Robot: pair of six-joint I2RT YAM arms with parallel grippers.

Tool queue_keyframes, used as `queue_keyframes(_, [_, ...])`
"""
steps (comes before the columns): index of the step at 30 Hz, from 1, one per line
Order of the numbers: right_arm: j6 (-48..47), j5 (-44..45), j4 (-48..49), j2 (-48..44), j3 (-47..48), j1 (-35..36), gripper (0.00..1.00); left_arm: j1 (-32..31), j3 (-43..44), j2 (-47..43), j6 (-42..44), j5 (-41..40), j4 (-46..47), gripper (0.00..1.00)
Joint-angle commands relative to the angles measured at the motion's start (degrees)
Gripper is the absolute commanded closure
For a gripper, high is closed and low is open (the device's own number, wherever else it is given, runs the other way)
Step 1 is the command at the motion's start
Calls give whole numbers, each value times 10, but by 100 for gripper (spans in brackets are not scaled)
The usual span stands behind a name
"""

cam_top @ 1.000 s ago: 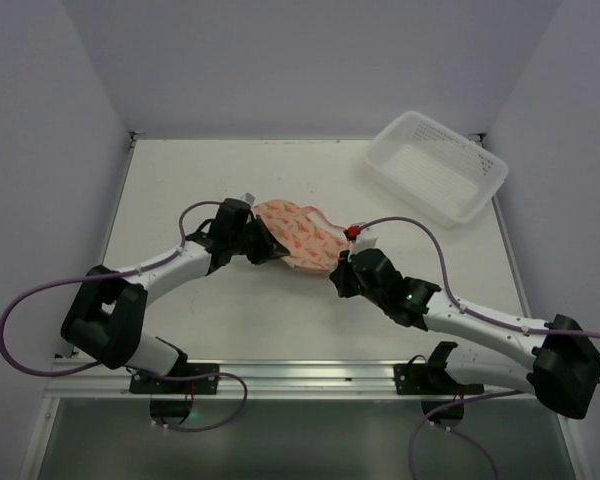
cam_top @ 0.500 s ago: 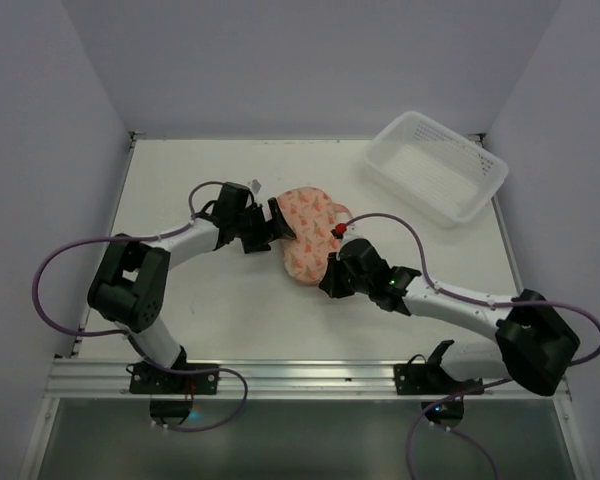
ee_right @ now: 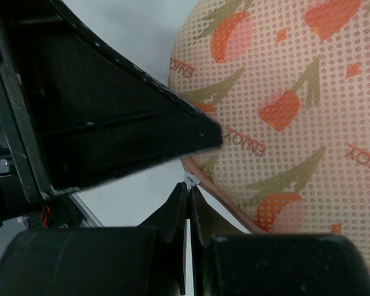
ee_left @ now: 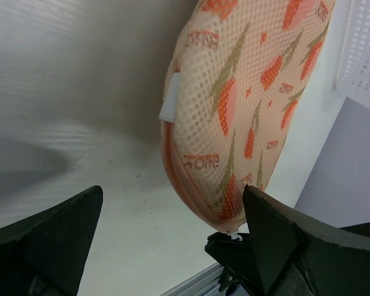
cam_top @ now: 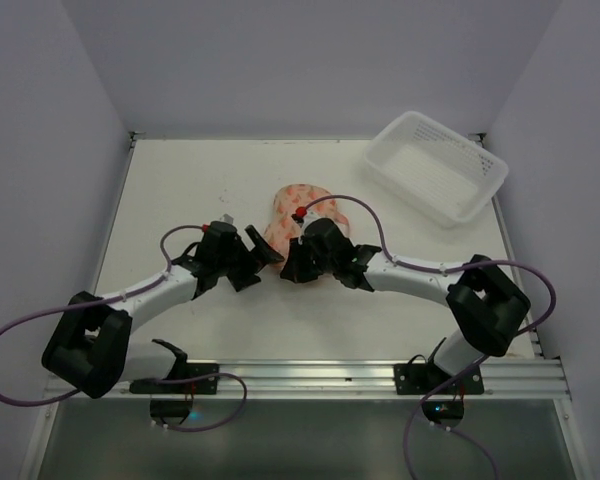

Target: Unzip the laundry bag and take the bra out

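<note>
The laundry bag (cam_top: 290,198) is a peach mesh pouch with an orange pattern, lying mid-table, zipped along the pink rim I can see. In the left wrist view its rounded end (ee_left: 234,105) hangs just ahead of my left gripper (ee_left: 172,237), which is open wide and touches nothing. My left gripper (cam_top: 263,258) sits at the bag's near-left side. My right gripper (ee_right: 188,192) is shut on the small white zipper pull (ee_right: 193,180) at the bag's (ee_right: 283,111) near rim. Seen from above, the right gripper (cam_top: 290,268) covers the bag's near end. The bra is hidden.
A white slotted plastic basket (cam_top: 438,165) stands at the back right, and its edge (ee_left: 364,49) shows in the left wrist view. The left gripper's dark finger (ee_right: 111,123) fills the upper left of the right wrist view, close to the right fingertips.
My left gripper has opened, let go of the bag and drawn back toward the near left. My right gripper has swept left along the bag's near rim, and the bag has swung round.
</note>
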Motion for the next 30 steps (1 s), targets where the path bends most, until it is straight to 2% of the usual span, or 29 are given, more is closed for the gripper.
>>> queue_keyframes(1, [10,-22,18,9,23,6,100,-29,6,17,-45,-28,66,2])
queue_keyframes(3, [10,-23,19,10,25,7,100,-31,6,26,-50,-44,67,6])
queue_keyframes(6, [9,-18,13,8,22,9,100,-32,7,38,-48,-57,75,17])
queue_keyframes(7, [8,-13,11,4,21,9,100,-33,7,37,-45,-62,69,34])
queue_keyframes(9, [8,-4,-3,-7,5,9,100,-32,6,34,-43,-73,61,57])
queue_keyframes(10, [8,16,-8,-24,-3,7,100,-32,6,29,-35,-77,53,81])
queue_keyframes(12, [1,39,-26,-46,-35,2,100,-30,7,24,-24,-85,41,100])
queue_keyframes(15, [3,58,-47,-96,-92,-20,100,-18,5,17,2,-78,15,100])
queue_keyframes(18, [11,59,-88,-157,-149,-92,100,-6,6,6,40,-62,-3,100])
queue_keyframes(22, [-5,72,-142,-259,-198,-146,100,10,39,0,133,-67,-63,100])
queue_keyframes(26, [-19,68,-158,-282,-193,-150,100,30,76,12,200,-89,-100,100])
queue_keyframes(30, [-16,-2,-114,-259,-188,-148,100,49,135,63,237,-75,-104,98])
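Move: The bag's near-left edge lies between the open left fingers, about 2 cm right of that hand, 1 cm ahead and 1 cm below. From the left hand, the white tag is some 4 cm ahead and 2 cm right, and the zipper pull, held in the shut right gripper, about 4 cm right and 2 cm back. From the right hand, the bag's near-right corner lies roughly 13 cm right, level fore and aft, some 3 cm lower. Ease the left gripper slightly right and down and close it on the bag's near-left edge below the tag. Keeping the right fingers shut on the zipper pull, then sweep them right along the near edge about 12 cm, dipping and then rising, turning some 15 degrees clockwise. Near the end, raise the left grip about 4 cm, easing forward and turning slightly clockwise. ##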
